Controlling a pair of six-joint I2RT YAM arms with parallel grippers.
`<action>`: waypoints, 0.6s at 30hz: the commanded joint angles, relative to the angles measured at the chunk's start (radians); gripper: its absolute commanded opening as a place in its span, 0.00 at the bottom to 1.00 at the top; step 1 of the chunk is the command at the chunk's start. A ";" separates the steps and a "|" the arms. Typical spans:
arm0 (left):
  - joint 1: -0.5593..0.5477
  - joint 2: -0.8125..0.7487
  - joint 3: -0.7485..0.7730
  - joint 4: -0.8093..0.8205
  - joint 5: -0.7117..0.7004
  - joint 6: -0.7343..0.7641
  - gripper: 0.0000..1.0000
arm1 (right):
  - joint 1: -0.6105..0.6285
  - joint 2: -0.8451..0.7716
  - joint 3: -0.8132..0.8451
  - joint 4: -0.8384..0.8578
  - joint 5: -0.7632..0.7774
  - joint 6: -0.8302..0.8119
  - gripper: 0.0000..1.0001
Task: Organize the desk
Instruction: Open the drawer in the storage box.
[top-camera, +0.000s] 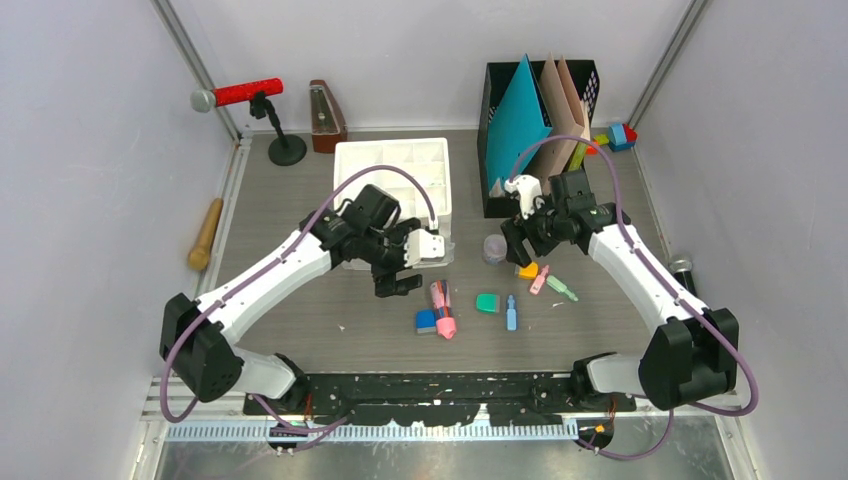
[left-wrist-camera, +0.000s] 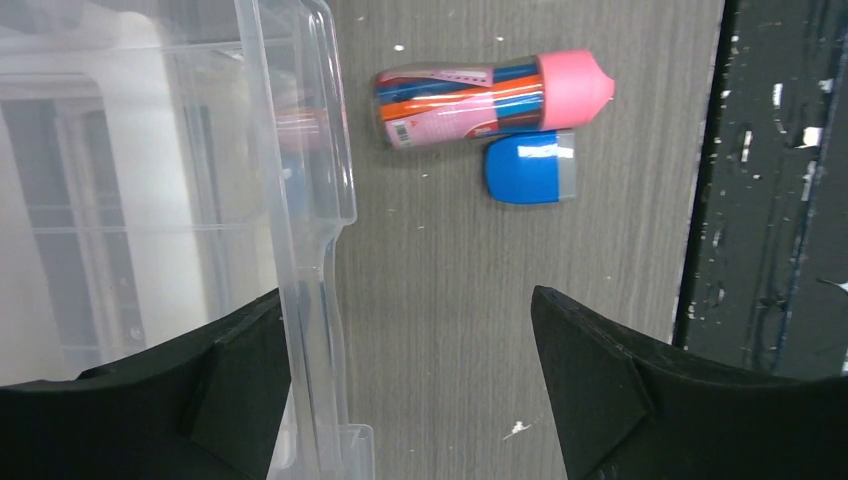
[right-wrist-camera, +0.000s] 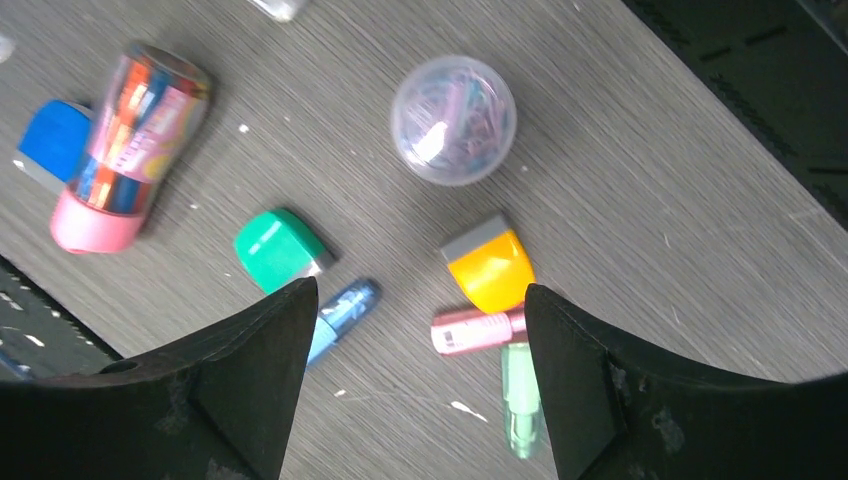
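Observation:
On the grey wood-grain desk my left gripper is open. The rim of a clear plastic box stands between its fingers, close to the left one, in front of the white compartment tray. Beyond it lie a pink-capped pen tube and a blue block. My right gripper hangs open and empty over an orange block, a pink marker, a green marker, a blue marker, a green block and a clear ball of paper clips.
A black file holder with folders stands at the back right, with coloured blocks beside it. A red microphone on a stand and a metronome are at the back left. A wooden stick lies at the left edge.

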 joint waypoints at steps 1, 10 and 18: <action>0.002 -0.059 0.005 -0.060 0.107 -0.042 0.85 | -0.012 0.006 -0.016 -0.037 0.103 -0.070 0.82; -0.004 -0.171 -0.018 -0.082 0.130 -0.086 0.85 | -0.014 0.124 -0.036 -0.062 0.110 -0.207 0.82; -0.005 -0.250 -0.011 -0.069 0.128 -0.121 0.91 | -0.014 0.240 -0.039 -0.049 0.116 -0.311 0.82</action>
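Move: The drawer's clear front lies about 3 cm ahead of the left hand, 2 cm below it, its forward finger just inside; the pencil jar is 5 cm back, 12 cm right and 12 cm lower, the blue eraser 7 cm back and 7 cm right. From the right hand, the yellow eraser is 2 cm ahead, 3 cm right, 12 cm down; the pink pen sits 3 cm back and 3 cm right of it. Back by some 4 cm goes the left hand, its forward finger hooked behind the drawer front and drawing it out, then climbing more and more, about 5 cm in all, fingers kept wide. Meanwhile the right hand sinks about 8 cm and shifts slightly left towards the yellow eraser, open, its fingers turning to point more steeply down; it touches nothing yet. ##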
